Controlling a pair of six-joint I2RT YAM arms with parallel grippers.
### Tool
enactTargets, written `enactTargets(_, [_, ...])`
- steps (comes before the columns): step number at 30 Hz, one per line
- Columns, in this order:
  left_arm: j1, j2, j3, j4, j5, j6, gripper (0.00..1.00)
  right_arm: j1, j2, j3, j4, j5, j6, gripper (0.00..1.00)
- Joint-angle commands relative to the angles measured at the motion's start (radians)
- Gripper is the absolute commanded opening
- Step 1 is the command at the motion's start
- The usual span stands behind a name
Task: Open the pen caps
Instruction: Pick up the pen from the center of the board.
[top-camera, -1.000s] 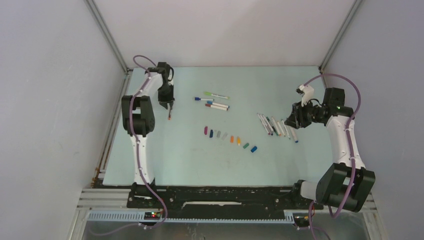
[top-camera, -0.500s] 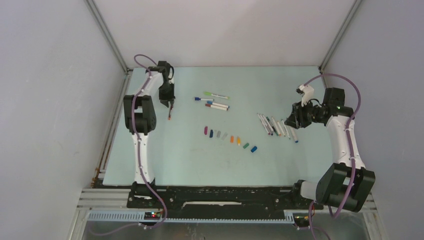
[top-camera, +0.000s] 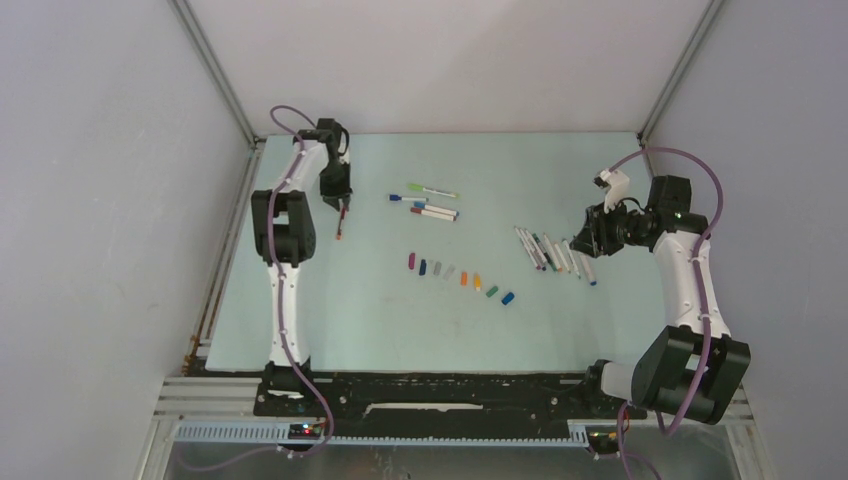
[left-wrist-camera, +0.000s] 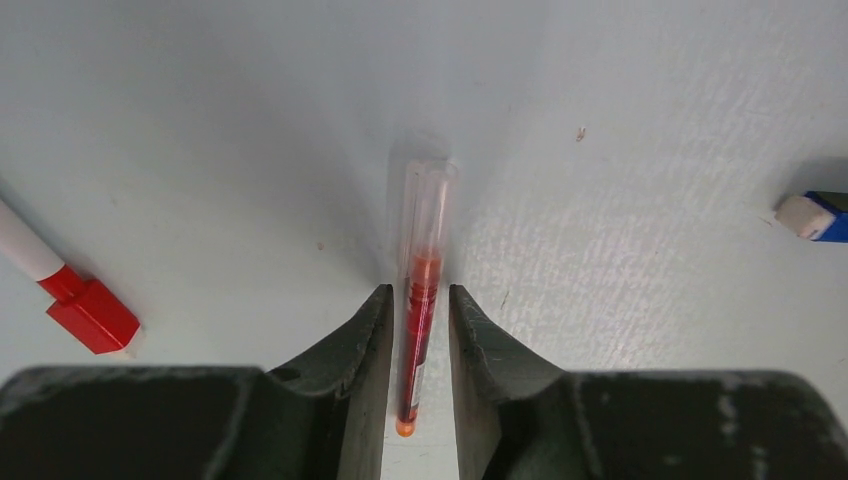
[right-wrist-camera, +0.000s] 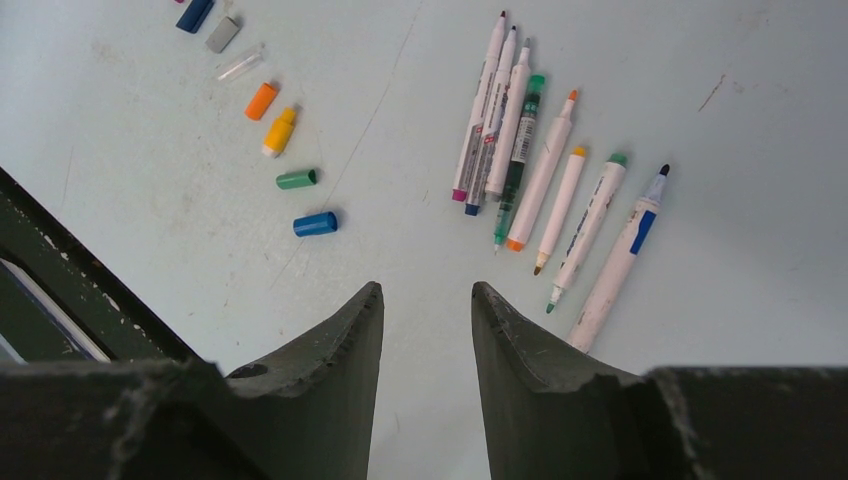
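Observation:
My left gripper (top-camera: 343, 207) is at the far left of the table, pointing down. It is closing on a red pen (left-wrist-camera: 418, 330) whose clear cap (left-wrist-camera: 430, 205) reaches past the fingertips along the table. The pen caps (top-camera: 460, 277) lie in a row at mid-table, the blue cap (right-wrist-camera: 315, 223) and green cap (right-wrist-camera: 296, 179) nearest my right gripper. Several uncapped pens (right-wrist-camera: 540, 170) lie side by side just ahead of my right gripper (right-wrist-camera: 425, 290), which hangs open and empty above the table.
Four capped pens (top-camera: 430, 202) lie at the back centre. The left wrist view catches a red cap end (left-wrist-camera: 95, 315) at its left edge and a blue end (left-wrist-camera: 815, 215) at its right edge. White walls close in the table.
My left arm has shifted slightly to the right over the red pen. The right arm has not moved.

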Motion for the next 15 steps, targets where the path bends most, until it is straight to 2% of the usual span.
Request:
enactTargets(1, [0.002, 0.015, 0.062, -0.013, 0.023, 0.010, 0.30, -0.007, -0.023, 0.022, 0.003, -0.023, -0.009, 0.41])
enactTargets(7, [0.002, 0.027, 0.071, -0.012, 0.022, 0.011, 0.24, -0.010, -0.023, 0.023, 0.000, -0.026, -0.010, 0.41])
enactTargets(12, [0.001, 0.029, 0.072, -0.010, 0.023, 0.015, 0.09, -0.016, -0.024, 0.023, 0.001, -0.029, -0.010, 0.41])
enactTargets(15, [0.002, -0.012, 0.024, 0.023, 0.021, 0.028, 0.01, -0.017, -0.024, 0.023, 0.000, -0.032, -0.010, 0.41])
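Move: The red pen lies under the left gripper, running between its open fingers; its middle is roughly 1 cm back and 1 cm below. The blue-capped marker is about 19 cm to the right and 4 cm ahead, the red-capped marker some 13 cm left and 3 cm ahead, and the magenta cap 20 cm right, 14 cm back. From the right gripper, the pen lies about 70 cm left, 16 cm ahead and 16 cm below. Close the left gripper on the red pen: sink it about half a centimetre to the board, then hold it in place with the fingers pointing down and no wrist turn. Shut them from about a third open to nearly closed, so that the tips pinch the barrel from left and right just behind the clear end. ##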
